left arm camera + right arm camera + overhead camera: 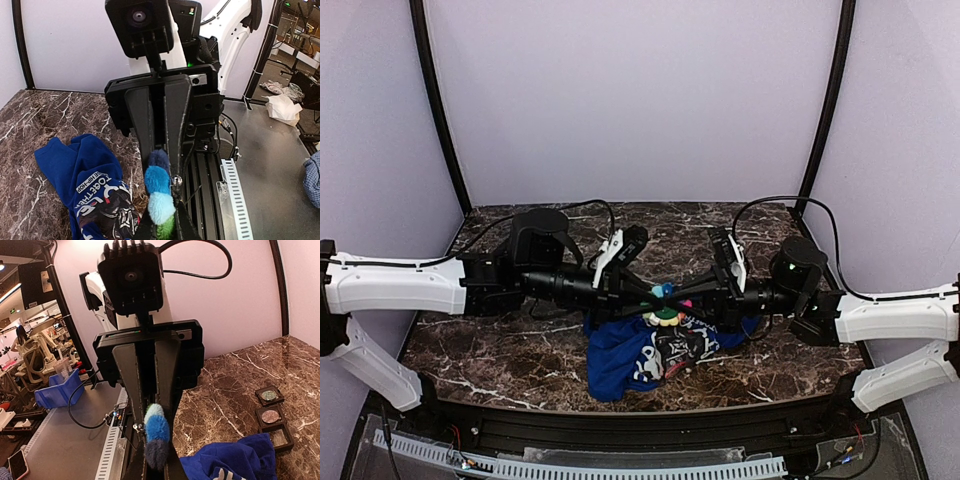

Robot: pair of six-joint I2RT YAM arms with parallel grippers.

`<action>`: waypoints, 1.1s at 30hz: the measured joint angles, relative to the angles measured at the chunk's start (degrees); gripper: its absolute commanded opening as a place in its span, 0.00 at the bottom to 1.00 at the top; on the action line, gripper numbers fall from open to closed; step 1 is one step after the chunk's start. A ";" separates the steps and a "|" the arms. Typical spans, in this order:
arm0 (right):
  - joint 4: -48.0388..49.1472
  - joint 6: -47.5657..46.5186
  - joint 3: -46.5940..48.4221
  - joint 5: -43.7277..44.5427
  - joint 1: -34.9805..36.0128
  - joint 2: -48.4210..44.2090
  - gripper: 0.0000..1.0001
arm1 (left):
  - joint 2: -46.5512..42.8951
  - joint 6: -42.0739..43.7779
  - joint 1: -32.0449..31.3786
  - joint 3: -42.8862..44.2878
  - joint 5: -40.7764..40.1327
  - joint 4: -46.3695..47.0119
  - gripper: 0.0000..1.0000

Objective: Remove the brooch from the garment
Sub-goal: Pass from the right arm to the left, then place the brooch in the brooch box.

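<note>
The brooch [665, 304], a small fuzzy multicoloured pin, hangs at the top edge of the crumpled blue printed garment [620, 360] in the middle of the table. My left gripper [646, 295] and right gripper [692, 300] meet on it from either side. In the left wrist view the brooch [160, 190] shows blue, pale blue and green puffs squeezed between my left gripper [164, 226] at the bottom edge. The right wrist view has the brooch [158, 432] pinched in my right gripper [158, 469]. The garment [85, 170] [240, 460] lies below. Whether the pin is still fastened to the cloth is hidden.
Three small dark square trays [270, 416] sit in a row on the marble table [500, 350], beside the garment in the right wrist view. A black rail [620, 430] and a white slotted cable duct [580, 465] run along the near edge. Black frame posts [440, 110] stand at the back corners.
</note>
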 measured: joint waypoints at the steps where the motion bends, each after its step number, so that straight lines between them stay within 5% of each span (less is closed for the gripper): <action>1: 0.00 -0.17 0.00 0.13 0.00 0.00 0.03 | 0.00 -0.09 0.02 -0.02 0.02 0.07 0.01; 9: -2.05 -0.74 -0.07 2.75 0.02 -1.60 0.22 | -0.11 -1.92 -0.04 -2.14 -1.60 4.74 0.01; 23: -6.54 -1.03 -4.07 13.16 -0.70 -15.63 0.91 | -1.01 -6.19 3.13 -7.48 -2.43 10.58 0.01; 33: -8.33 -2.49 -7.28 15.28 -1.01 -21.88 0.98 | -0.90 -7.15 5.77 -8.28 1.03 13.51 0.01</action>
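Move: The brooch is already between the two grippers: its middle sits about 2 cm to the right of the left hand and 2 cm to the left of the right hand, roughly 1 cm lower. The blue garment lies spread beneath, its middle some 20 cm below and about 1 cm left of the right hand, 2 cm nearer the base. From the left hand, the small dark trays stand around 15 cm to the left, 9 cm ahead and 21 cm down. To the right and up, the right hand backs off the brooch, its fingers opening from shut to wide as it travels about 6 cm sideways and 3.5 cm higher, swinging clockwise some 15 degrees. The left hand keeps its pinch on the brooch's edge and carries it about 3.5 cm forward and a little left, away from the right gripper. ##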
